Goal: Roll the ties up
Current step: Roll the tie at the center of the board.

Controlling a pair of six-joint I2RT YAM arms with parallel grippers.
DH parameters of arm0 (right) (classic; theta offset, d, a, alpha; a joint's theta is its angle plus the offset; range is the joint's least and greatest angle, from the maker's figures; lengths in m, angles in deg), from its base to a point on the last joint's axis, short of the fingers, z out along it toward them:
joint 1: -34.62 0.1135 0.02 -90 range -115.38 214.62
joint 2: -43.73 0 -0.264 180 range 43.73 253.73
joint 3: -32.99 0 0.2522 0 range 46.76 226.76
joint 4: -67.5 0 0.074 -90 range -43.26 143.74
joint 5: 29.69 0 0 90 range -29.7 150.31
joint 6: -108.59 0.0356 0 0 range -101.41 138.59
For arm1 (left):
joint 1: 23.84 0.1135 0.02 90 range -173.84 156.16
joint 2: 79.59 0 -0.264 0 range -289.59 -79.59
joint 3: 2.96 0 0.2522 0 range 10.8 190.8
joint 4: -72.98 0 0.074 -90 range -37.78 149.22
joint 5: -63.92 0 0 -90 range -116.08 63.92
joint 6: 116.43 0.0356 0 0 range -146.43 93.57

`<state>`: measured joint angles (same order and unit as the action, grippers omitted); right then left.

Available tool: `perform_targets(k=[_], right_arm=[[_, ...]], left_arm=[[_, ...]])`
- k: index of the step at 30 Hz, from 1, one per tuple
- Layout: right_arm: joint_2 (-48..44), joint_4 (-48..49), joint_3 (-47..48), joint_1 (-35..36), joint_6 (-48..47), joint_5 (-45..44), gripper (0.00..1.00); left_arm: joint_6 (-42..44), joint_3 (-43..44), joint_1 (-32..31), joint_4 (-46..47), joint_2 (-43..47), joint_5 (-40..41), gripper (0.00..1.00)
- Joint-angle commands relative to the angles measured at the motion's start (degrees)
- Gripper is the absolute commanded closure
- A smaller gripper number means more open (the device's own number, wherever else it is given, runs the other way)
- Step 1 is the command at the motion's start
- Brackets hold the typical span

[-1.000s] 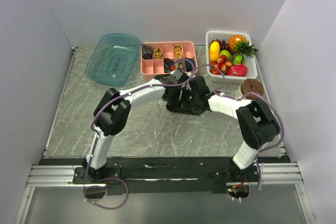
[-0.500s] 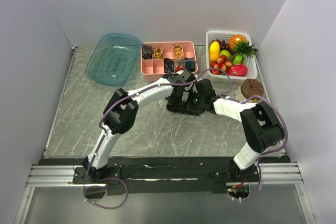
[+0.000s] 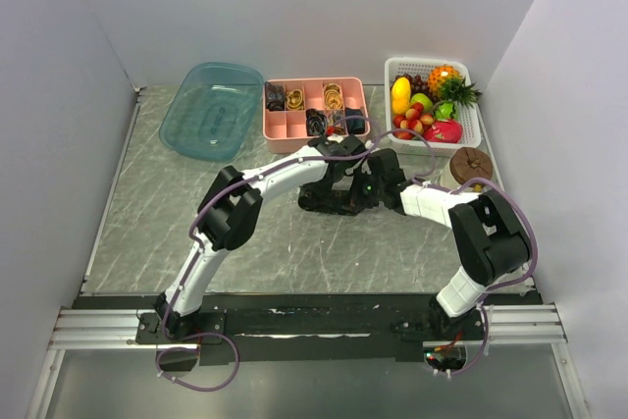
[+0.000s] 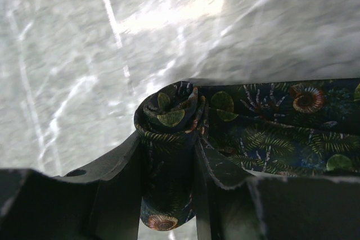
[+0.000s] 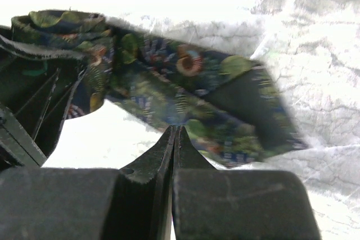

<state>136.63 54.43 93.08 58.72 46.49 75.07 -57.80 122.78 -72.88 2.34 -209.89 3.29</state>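
Observation:
A dark navy tie with a green fern and shell print point(image 3: 319, 205) lies on the marble table between both arms. In the left wrist view one end is wound into a small coil point(image 4: 169, 117), and the flat strip point(image 4: 281, 122) runs off to the right. My left gripper point(image 4: 167, 155) is shut on that coil, one finger on each side. My right gripper point(image 5: 175, 128) is shut, with its tips against the near edge of the tie strip point(image 5: 185, 91). Seen from above, the left gripper point(image 3: 341, 182) and right gripper point(image 3: 365, 186) stand close together over the tie.
A pink divided tray point(image 3: 285, 130) at the back holds several rolled ties. Left of it is a clear blue tub point(image 3: 211, 110). At the right stand a white fruit basket point(image 3: 469, 125) and a brown round object point(image 3: 471, 161).
The left arm's elbow has swung right and its gripper has turned on the coil. The dark strip now reaches further left on the table. The right gripper has shifted slightly back and right.

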Motion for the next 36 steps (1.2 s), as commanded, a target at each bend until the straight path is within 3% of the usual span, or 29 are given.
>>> perform_targets(k=[1,11,12,15,18,26,36], right_arm=[[-0.71,3.44,-0.45,-0.45,0.49,0.62,1.0],[-0.62,3.35,-0.71,-0.63,0.4,0.53,1.0],[-0.62,3.44,-0.71,-0.63,0.4,0.53,1.0],[-0.62,3.27,-0.62,-0.63,0.31,0.53,1.0],[-0.71,3.18,-0.62,-0.72,0.31,0.62,1.0],[-1.93,2.39,-0.71,-0.98,0.14,0.18,1.0],[-1.5,2.74,-0.62,-1.07,0.05,0.97,1.0]], left_arm=[[-1.23,0.86,-0.53,-5.17,-1.8,3.16,0.66],[-2.73,3.95,-2.11,-6.58,-5.93,5.26,0.57],[-2.81,3.6,-2.2,-5.97,-5.67,5.26,0.49],[-3.08,2.19,-2.47,-3.77,-3.83,4.83,0.37],[-3.17,0.87,-2.55,-1.13,-1.54,4.3,0.32],[-2.81,0.78,-3.43,2.83,2.07,3.51,0.29],[-3.43,2.1,-4.05,0.9,2.94,5.26,0.27]])
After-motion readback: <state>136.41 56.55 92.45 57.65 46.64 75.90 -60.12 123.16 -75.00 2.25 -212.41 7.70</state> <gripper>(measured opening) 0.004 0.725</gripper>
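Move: The tie roll is already pinched in the left gripper, its middle right at the hand point and about 1 cm below it. The flat tail runs off to the right, its middle some 8 cm right, about level fore-and-aft and 2 cm below. The pink organizer's middle lies about 19 cm ahead. From the right hand, the roll is roughly 10 cm left, 2 cm ahead and 2 cm below. Ease the left gripper a last 1 cm or so to the left with the roll still pinched, then open the fingers to nearly double their gap while sinking about 2 cm around the roll. Finish by rising slightly and drifting about 1 cm back right, fingers straddling the roll. Keep the shut right fingertips in place at the tail's near edge. ##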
